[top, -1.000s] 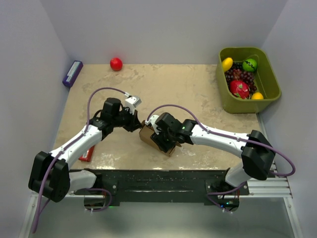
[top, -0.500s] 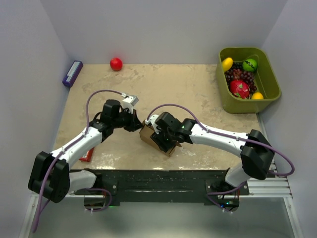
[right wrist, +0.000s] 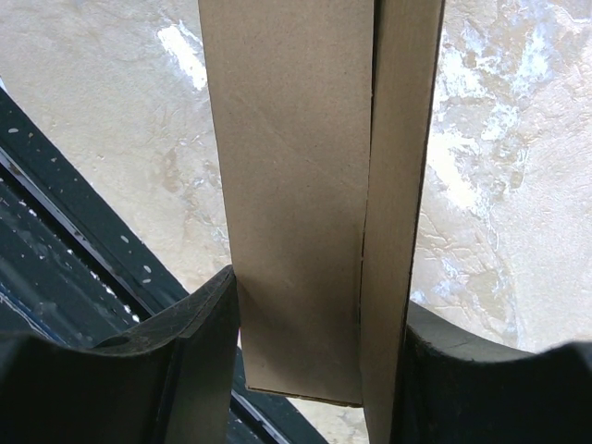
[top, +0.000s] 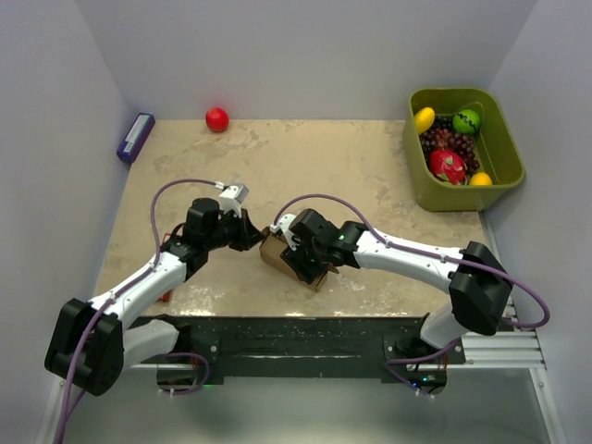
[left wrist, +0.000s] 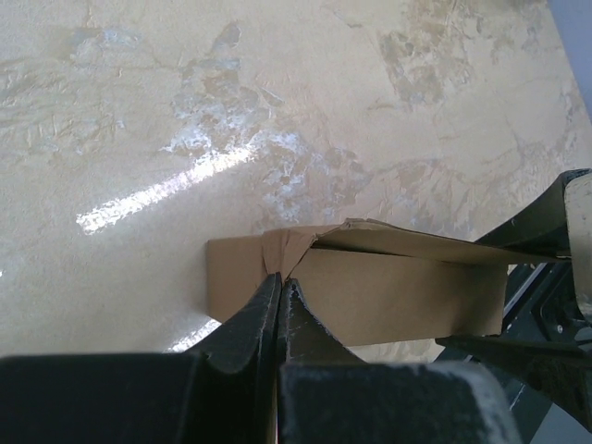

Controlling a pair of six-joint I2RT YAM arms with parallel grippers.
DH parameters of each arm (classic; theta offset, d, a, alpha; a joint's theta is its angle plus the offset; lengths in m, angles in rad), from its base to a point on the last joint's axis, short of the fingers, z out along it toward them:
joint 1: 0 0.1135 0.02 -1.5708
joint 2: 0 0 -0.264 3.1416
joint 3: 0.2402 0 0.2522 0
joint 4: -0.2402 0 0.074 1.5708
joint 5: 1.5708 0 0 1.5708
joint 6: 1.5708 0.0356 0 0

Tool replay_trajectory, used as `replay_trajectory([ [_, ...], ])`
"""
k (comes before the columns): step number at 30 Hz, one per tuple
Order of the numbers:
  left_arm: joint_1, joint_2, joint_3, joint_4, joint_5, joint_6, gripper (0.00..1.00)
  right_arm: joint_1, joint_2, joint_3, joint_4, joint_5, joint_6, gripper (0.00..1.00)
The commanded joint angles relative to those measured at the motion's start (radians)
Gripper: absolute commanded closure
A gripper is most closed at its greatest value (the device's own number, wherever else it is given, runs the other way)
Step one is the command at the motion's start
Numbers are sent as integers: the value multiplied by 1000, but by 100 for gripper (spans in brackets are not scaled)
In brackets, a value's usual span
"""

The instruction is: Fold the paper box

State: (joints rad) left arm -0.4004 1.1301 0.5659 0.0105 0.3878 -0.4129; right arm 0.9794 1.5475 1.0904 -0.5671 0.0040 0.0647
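The paper box [top: 280,256] is brown cardboard, part-folded, near the table's front middle. My right gripper [top: 310,257] is half open, gripping it: in the right wrist view its gripper [right wrist: 319,324] clamps the box's [right wrist: 296,185] long walls between both fingers. My left gripper [top: 252,237] is shut and sits at the box's left end. In the left wrist view its closed gripper [left wrist: 280,279] touches a creased end flap of the box [left wrist: 388,291], whose top flap stands slightly raised.
A green bin [top: 511,159] of fruit stands at the back right. A red ball [top: 216,118] and a small purple box [top: 135,137] lie at the back left. A flat red box [top: 165,296] peeks out under the left arm.
The left arm has dropped and drawn slightly toward the near left, its shut tips staying at the box's end. The right arm and the box have not moved.
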Motion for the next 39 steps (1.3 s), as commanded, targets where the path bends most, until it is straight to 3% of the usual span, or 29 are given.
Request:
replay_trajectory([
  [1, 0, -3, -31, -40, -84, -9, 100, -11, 40, -18, -57, 36, -34, 73],
  [14, -5, -23, -100, -35, -153, -40, 100, -13, 37, 3, -50, 85, -54, 73],
  [19, -15, -9, -98, -38, -156, -37, 100, -11, 42, 23, -37, 112, -60, 66],
  [24, -18, -19, -81, -46, -175, -30, 100, -11, 23, 25, -37, 148, -7, 52],
  [27, -20, -21, -67, -53, -185, -27, 100, -11, 8, 23, -40, 156, 46, 39],
  [28, -21, -20, -63, -56, -187, -27, 100, -11, -4, 22, -42, 157, 61, 29],
  [31, -26, -12, -52, -61, -191, -24, 100, -13, -30, 20, -56, 171, 115, 19],
  [39, -54, 8, -14, -70, -201, -15, 100, -11, -128, 38, -119, 231, 225, 13],
])
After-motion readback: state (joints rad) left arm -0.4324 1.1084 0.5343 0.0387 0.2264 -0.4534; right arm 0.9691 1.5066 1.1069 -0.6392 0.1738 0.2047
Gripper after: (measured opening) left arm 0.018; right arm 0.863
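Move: Straddling the paper box near its right end, the right hand has the box's middle about 3 cm ahead, 4 cm to its left and 2 cm lower. The shut left fingers are at the box's left corner, its middle roughly 7 cm to their right, 5 cm back and 3 cm lower. From the left hand, a red carton lies some 20 cm to the left and 6 cm back, and the red ball 10 cm left and 27 cm ahead, both about 7 cm lower. Easing forward about 1 cm with its grip kept, the right hand then opens wide, lets go of the box's two sides and draws away some 2.5 cm to the right with a late rise of about 1 cm, turning roughly 10 degrees clockwise. The left fingers stay shut on the box's corner, creeping left and forward about 1 cm each, slightly down, and turning a little counter-clockwise. ##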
